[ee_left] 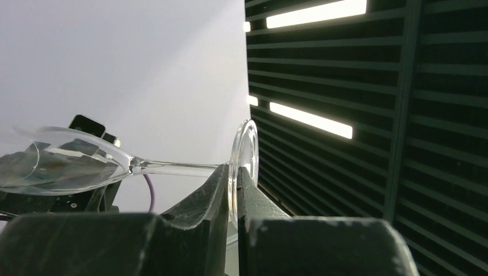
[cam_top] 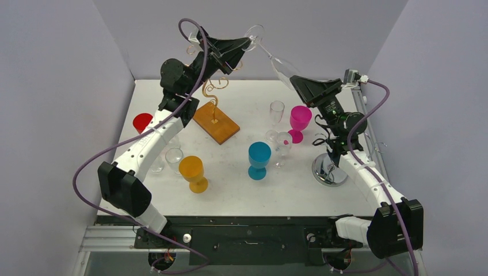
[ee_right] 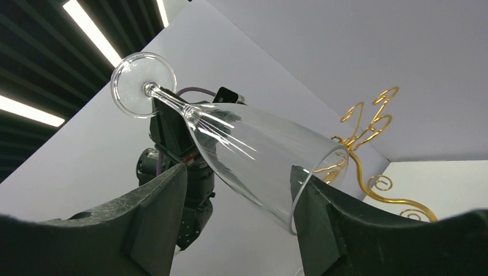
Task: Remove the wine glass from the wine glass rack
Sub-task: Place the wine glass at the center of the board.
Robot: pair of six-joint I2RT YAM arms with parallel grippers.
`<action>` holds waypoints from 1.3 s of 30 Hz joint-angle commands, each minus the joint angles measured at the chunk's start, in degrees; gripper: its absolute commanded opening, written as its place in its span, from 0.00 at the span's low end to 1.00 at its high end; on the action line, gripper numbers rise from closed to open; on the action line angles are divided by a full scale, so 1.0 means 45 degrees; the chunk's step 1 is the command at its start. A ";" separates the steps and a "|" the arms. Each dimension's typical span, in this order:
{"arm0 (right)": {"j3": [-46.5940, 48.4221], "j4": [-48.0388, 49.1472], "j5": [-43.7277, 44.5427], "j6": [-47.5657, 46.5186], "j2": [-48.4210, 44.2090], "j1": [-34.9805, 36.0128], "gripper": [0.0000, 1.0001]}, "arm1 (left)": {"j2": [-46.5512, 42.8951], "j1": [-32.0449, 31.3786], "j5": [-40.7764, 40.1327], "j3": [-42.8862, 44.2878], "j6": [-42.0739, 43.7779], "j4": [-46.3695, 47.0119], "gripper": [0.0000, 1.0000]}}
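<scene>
A clear wine glass (cam_top: 280, 64) hangs tilted in the air above the back of the table, away from the gold wire wine glass rack (cam_top: 214, 92) on its brown wooden base (cam_top: 216, 123). My left gripper (cam_top: 244, 41) is shut on the thin edge of the glass's foot (ee_left: 244, 155). The stem and bowl (ee_left: 63, 161) run off to the left in the left wrist view. My right gripper (ee_right: 239, 178) is open around the bowl (ee_right: 253, 155). One of its fingers touches the rim, and a gap shows at the other finger. The rack's curled arms (ee_right: 368, 126) sit behind.
On the table stand a red goblet (cam_top: 142, 122), an orange one (cam_top: 192, 172), a blue one (cam_top: 259, 159), a magenta one (cam_top: 300, 121) and clear glasses (cam_top: 277, 112). A chrome stand with a round silver base (cam_top: 330, 169) sits under my right arm. Walls close in on three sides.
</scene>
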 commanded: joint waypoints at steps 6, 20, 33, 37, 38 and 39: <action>0.0556 0.2597 -0.0757 0.0729 -0.0395 0.0098 0.44 | -0.0712 -0.0099 0.0373 -0.0177 -0.0953 0.2158 0.00; 0.1177 0.2365 -0.0817 0.0570 -0.1059 0.0100 0.11 | -0.0861 -0.0089 0.0268 -0.0821 -0.0952 0.2472 0.07; 0.1300 0.0575 -0.0722 -0.0745 -0.2102 0.0081 0.00 | -0.0534 -0.0018 0.0111 -0.0826 -0.0439 0.2152 0.29; 0.1341 -0.0553 -0.0456 -0.1360 -0.2559 0.0081 0.00 | -0.0454 0.0055 -0.0016 -0.0836 -0.0231 0.2001 0.39; 0.1340 -0.0855 -0.0369 -0.1430 -0.2617 0.0081 0.00 | -0.0410 0.0071 -0.0047 -0.0838 -0.0202 0.1948 0.41; 0.1355 -0.0963 -0.0332 -0.1541 -0.2709 0.0071 0.00 | -0.0387 0.0093 -0.0066 -0.0840 -0.0126 0.1936 0.45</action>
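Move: The left hand still pinches the wine glass by its foot, high above the board; the glass's middle lies about 6 cm right of and 6 cm below that hand, roughly level front to back. From the half-open right hand that middle is some 5 cm left, 2 cm ahead and 7 cm up. Below the right hand by over 30 cm stand the pink glass, 8 cm ahead and 6 cm right, and the blue glass, 7 cm back and 8 cm left. The right hand closes its fingers on the rim end of the bowl, one finger inside the mouth and one outside, until it pinches the glass wall, while drawing back about 8 cm and rising almost as far, its fingertips tipping up some 15 degrees. The left hand first goes back and up a few centimetres with its grip kept on the foot, then in the second half spreads its fingers to let go and eases forward and down again by about 2 cm. ##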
